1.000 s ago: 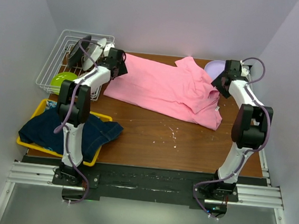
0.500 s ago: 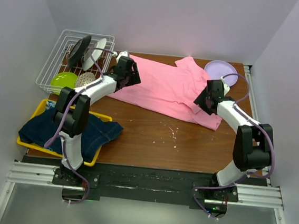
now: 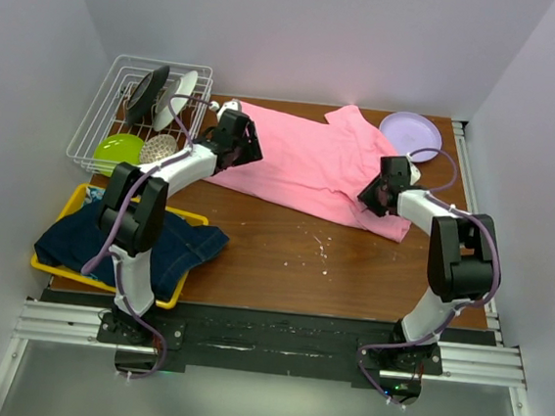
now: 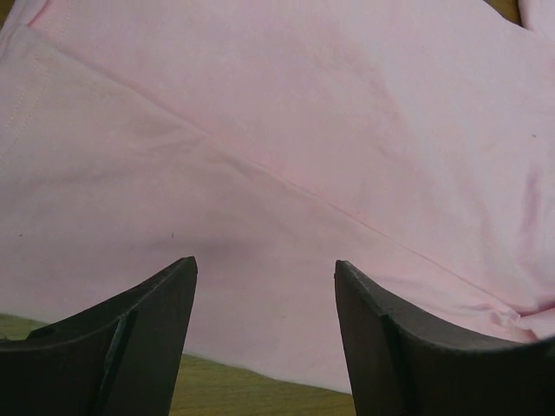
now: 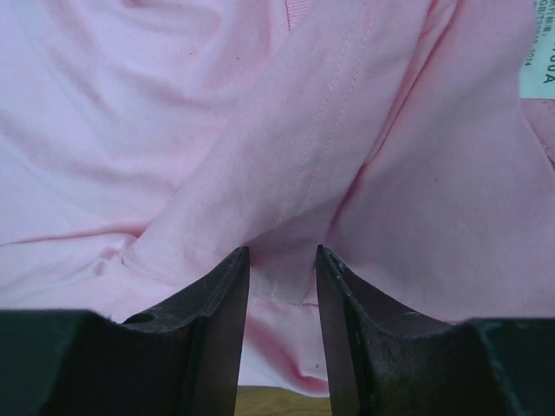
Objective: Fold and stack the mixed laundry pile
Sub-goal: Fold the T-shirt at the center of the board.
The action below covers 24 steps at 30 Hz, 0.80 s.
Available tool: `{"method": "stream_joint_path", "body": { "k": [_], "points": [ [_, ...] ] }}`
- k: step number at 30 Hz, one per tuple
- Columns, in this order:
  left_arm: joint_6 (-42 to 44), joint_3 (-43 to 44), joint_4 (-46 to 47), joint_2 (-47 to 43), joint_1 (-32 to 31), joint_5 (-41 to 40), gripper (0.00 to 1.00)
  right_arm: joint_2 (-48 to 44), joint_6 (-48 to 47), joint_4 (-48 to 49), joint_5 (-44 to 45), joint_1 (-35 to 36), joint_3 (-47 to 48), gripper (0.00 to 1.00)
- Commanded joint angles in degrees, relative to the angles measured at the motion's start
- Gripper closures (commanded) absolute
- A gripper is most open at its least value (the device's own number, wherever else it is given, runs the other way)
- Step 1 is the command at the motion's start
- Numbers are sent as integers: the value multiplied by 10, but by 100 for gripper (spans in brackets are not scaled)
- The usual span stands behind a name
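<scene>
The large pink T-shirt (image 3: 311, 167) lies spread at the back middle of the table. My left gripper (image 3: 247, 146) is open over the shirt's left edge; in the left wrist view (image 4: 264, 269) its jaws stand wide apart just above flat pink cloth (image 4: 286, 130). My right gripper (image 3: 372, 193) is at the shirt's right side; in the right wrist view (image 5: 282, 256) its jaws are narrowly open and straddle a raised fold of pink cloth (image 5: 329, 130). The dark blue denim jacket (image 3: 127, 243) lies heaped at the front left. The grey garment is hidden.
The yellow tray (image 3: 186, 216) holds the denim jacket. A white wire rack (image 3: 100, 112) at the back left holds dishes and a green bowl (image 3: 118, 146). A purple plate (image 3: 411, 132) sits at the back right. A white label (image 5: 538, 52) shows on the shirt.
Both arms moved inward, and the right gripper lowered onto the shirt. The left gripper moved right to its left edge, the right gripper moved left and forward to its right side.
</scene>
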Motion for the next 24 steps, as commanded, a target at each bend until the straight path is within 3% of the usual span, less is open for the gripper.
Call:
{"method": "stream_joint_path", "body": {
  "k": [1,14,24],
  "points": [
    [-2,-2,18,-26,-2,0,31,10,12,28,-13,1,3,62],
    [0,12,9,-21,-2,3,32,31,1,4,-10,3,57,97],
    [7,11,1,-23,-2,7,32,103,-19,-33,-13,7,158,100]
  ]
}}
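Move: Just below the right fingertips, roughly 2 cm down and about level with them, lies the loose folded corner of the T-shirt's right-hand part. The purple plate is some 19 cm ahead of that hand and 9 cm to its right; the T-shirt's far sleeve end is about 24 cm ahead and 8 cm left, and its near right corner 9 cm back and 9 cm right. From the left hand the folded corner lies some 34 cm right and 8 cm back, about 8 cm lower. Sinking about 1 cm onto the cloth, the right hand closes its half-open fingers fully and pinches the folded corner. Without letting go, it then draws the corner forward about 5 cm, with a small drift left and a slight lift of 1 to 2 cm from its lowest point, towards the T-shirt's far sleeve end; the wrist hardly turns. ##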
